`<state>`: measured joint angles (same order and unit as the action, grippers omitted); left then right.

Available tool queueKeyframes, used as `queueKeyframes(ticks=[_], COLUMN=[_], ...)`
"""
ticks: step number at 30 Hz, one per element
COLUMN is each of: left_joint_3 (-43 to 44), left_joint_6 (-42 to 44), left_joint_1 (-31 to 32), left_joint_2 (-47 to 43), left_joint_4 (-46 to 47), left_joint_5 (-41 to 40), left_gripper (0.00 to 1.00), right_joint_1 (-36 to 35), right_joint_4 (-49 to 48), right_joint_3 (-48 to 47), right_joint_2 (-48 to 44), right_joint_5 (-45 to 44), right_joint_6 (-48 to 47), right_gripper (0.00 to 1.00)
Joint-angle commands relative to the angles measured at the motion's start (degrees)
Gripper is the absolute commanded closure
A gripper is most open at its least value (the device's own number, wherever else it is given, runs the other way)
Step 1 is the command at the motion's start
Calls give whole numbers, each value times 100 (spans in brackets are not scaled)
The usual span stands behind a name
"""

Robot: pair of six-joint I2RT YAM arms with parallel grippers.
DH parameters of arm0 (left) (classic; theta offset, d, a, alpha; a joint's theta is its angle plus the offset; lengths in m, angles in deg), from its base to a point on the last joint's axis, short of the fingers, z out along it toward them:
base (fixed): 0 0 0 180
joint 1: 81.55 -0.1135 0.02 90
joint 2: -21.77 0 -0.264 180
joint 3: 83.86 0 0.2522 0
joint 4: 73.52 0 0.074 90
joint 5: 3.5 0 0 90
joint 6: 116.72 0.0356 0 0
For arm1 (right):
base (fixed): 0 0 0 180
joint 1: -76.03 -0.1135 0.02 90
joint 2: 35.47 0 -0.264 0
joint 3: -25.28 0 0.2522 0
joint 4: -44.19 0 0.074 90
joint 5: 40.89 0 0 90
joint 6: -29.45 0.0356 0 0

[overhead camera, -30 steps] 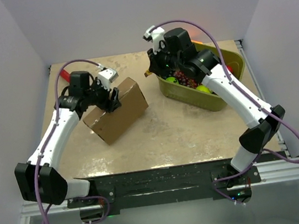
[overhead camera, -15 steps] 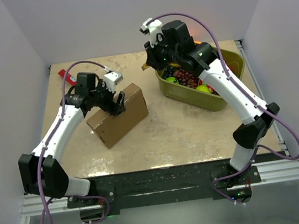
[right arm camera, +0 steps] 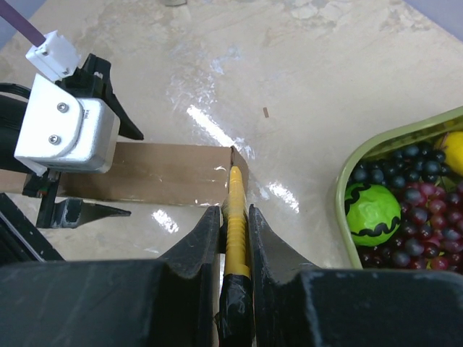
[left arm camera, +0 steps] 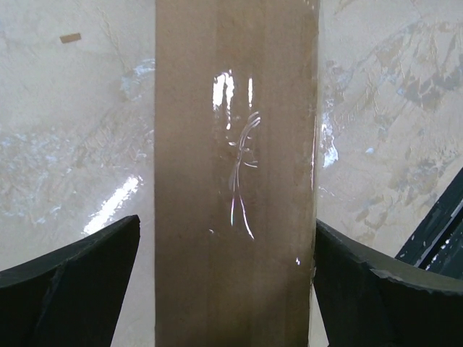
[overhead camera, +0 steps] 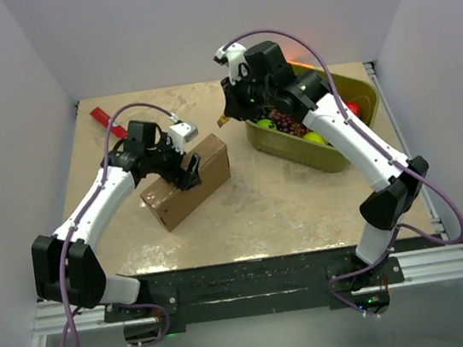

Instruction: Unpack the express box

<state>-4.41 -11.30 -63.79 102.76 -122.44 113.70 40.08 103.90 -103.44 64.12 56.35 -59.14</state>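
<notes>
The express box (overhead camera: 183, 183) is plain brown cardboard, closed, lying left of centre on the table. My left gripper (overhead camera: 190, 171) straddles its middle, open. In the left wrist view the box (left arm camera: 235, 181) fills the space between the black fingers (left arm camera: 72, 282), with a strip of table showing beside the left one. My right gripper (overhead camera: 228, 112) hovers past the box's far right corner. It is shut on a yellow ridged tool (right arm camera: 235, 231) with a black-taped end. The tool's tip lines up with the box (right arm camera: 166, 173) corner.
An olive-green tub (overhead camera: 333, 149) of grapes and round fruit stands at the back right, close under the right arm; its rim (right arm camera: 346, 217) is just right of the right gripper. A red object (overhead camera: 107, 117) lies at the back left. White walls enclose three sides.
The left jaws have spread wide and the box has come down from a tilted hold to rest nearer the table. The right gripper stayed nearly in place with the yellow tool.
</notes>
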Motion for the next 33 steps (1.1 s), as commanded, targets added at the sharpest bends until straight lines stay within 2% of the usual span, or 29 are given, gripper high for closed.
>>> queueKeyframes(ticks=[1,4,33], left_joint_3=[-179,-232,-452], left_joint_6=[-13,-74,-215], left_joint_1=[8,8,8], left_joint_2=[-136,-180,-171], left_joint_4=[132,176,378], left_joint_5=[259,190,198], left_gripper=[0,1,4], right_joint_1=[-202,-299,-422], right_joint_4=[-43,-60,-297], right_joint_3=[78,26,-158], right_joint_2=[-168,-107,491], right_joint_5=[-222,-785,-900], right_joint_6=[245,448,404], right_gripper=[100,100,100])
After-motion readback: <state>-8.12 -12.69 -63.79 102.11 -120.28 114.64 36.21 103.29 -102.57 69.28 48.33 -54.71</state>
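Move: The right hand already holds the yellow knife; the far-right end of the upright box's taped top lies about 3 cm ahead of that hand, 6 cm to its left and 14 cm below. From the same hand, the green apple is some 7 cm ahead, 7 cm right and 24 cm down, and the fruit basket's middle about 10 cm ahead, 18 cm right, 25 cm down. From the left hand, astride the box's middle, that end lies 6 cm ahead, 9 cm right, about level. The right hand keeps its grip on the yellow knife and brings it down towards the far-right end of the box's taped top, first easing back and left with a slight dip, then sinking steadily while edging forward and left, about 5 cm lower in all and 2 cm farther left, with a small clockwise turn of the wrist of some 5 degrees. Meanwhile the left hand settles a little over 1 cm down and slightly back, then holds still with its wide-open fingers still straddling the box; whether the blade touches the cardboard can't be seen. ##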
